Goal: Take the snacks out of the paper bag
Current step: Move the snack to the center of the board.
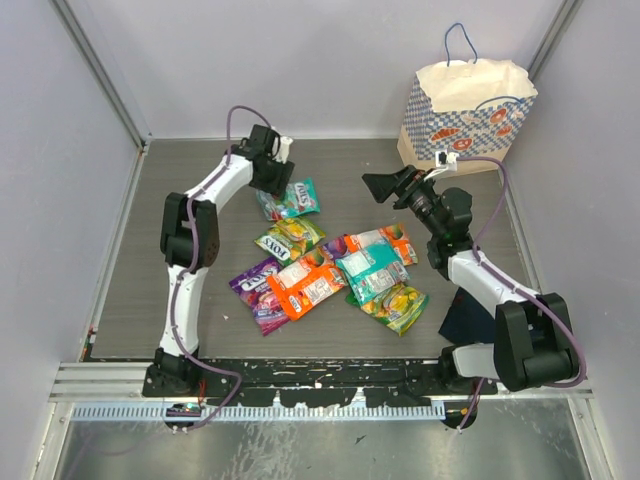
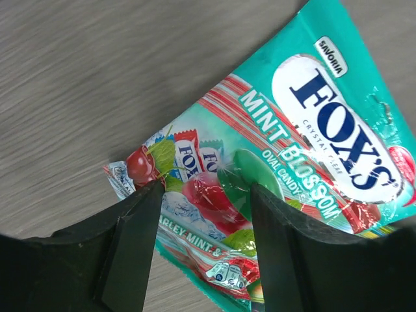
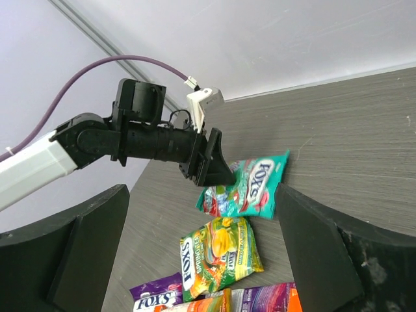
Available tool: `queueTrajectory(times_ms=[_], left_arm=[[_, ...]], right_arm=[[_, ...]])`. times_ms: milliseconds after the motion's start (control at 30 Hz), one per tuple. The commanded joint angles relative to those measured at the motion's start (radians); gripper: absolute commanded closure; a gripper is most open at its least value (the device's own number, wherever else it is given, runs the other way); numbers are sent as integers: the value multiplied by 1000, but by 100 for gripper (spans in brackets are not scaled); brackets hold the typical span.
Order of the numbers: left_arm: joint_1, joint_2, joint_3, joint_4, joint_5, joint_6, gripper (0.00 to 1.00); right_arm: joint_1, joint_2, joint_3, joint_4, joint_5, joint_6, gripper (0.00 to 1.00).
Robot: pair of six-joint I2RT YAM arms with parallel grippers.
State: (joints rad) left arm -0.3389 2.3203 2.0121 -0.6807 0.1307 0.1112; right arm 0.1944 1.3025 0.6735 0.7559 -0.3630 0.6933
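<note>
The paper bag (image 1: pixel 465 110) stands upright at the back right. Several snack packets lie on the table: a teal one (image 1: pixel 290 198), a green-yellow one (image 1: pixel 290 238), a purple one (image 1: pixel 258 285), an orange one (image 1: pixel 305 283) and another teal one (image 1: pixel 372 268). My left gripper (image 1: pixel 277 183) is open, its fingers straddling the left end of the teal Mint Blossom packet (image 2: pixel 312 130), which lies flat. My right gripper (image 1: pixel 385 187) is open and empty, held in the air left of the bag. In its wrist view it faces the left gripper (image 3: pixel 221 170) and the teal packet (image 3: pixel 253 188).
A dark navy folded cloth (image 1: pixel 465 318) lies by the right arm's base. Grey walls close in the table on the left, back and right. A second green-yellow packet (image 1: pixel 398 303) lies at the front right of the pile.
</note>
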Motion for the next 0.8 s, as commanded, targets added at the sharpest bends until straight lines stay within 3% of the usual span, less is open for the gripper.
queueTrajectory(times_ms=[0,200,367,433,567,667,733,767], left_arm=[[55,16,36,15,-266,-170,40],[109,-36,-37,51,-463,-290,39],[139,-124,-155,97,-612,-367,28],[138,-191,-240,191,-572,-324,20],[138,-278,-316,306,-349,-152,6],[139,-288,-296,299,-241,-70,6],[140,-283,-297,298,-188,-46,11],[140,-277,-296,290,-175,-45,18]], right_arm=[[-5,9,11,88,-32,38,0],[-4,12,18,91,-48,50,0],[-4,16,25,86,-62,55,0],[-4,22,31,88,-69,60,0],[-5,37,38,103,-84,75,0],[-5,54,46,110,-91,85,0],[-6,61,48,123,-97,96,1],[-5,65,47,128,-102,101,1]])
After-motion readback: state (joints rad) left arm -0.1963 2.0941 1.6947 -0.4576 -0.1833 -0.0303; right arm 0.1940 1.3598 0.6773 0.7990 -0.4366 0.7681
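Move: The left hand already has the left end of the far teal snack between its half-closed fingers; the snack's middle lies about 6 cm to the hand's right, 2 cm back and 2 cm below it. The yellow snack sits some 13 cm back and 7 cm right, and the orange snack about 26 cm back and 12 cm right, both about 3 cm lower. From the right hand, the far teal snack is roughly 11 cm ahead, 31 cm left and 24 cm below. Leftward and almost level, the left hand drags the far teal snack by its end about 15 cm over the table, away from the yellow snack, while turning nearly 40 degrees counter-clockwise. As that sweep ends the fingers spread to almost wide open and let go, then the hand lifts about 3 cm, easing slightly back to the right and partly unwinding the turn. ##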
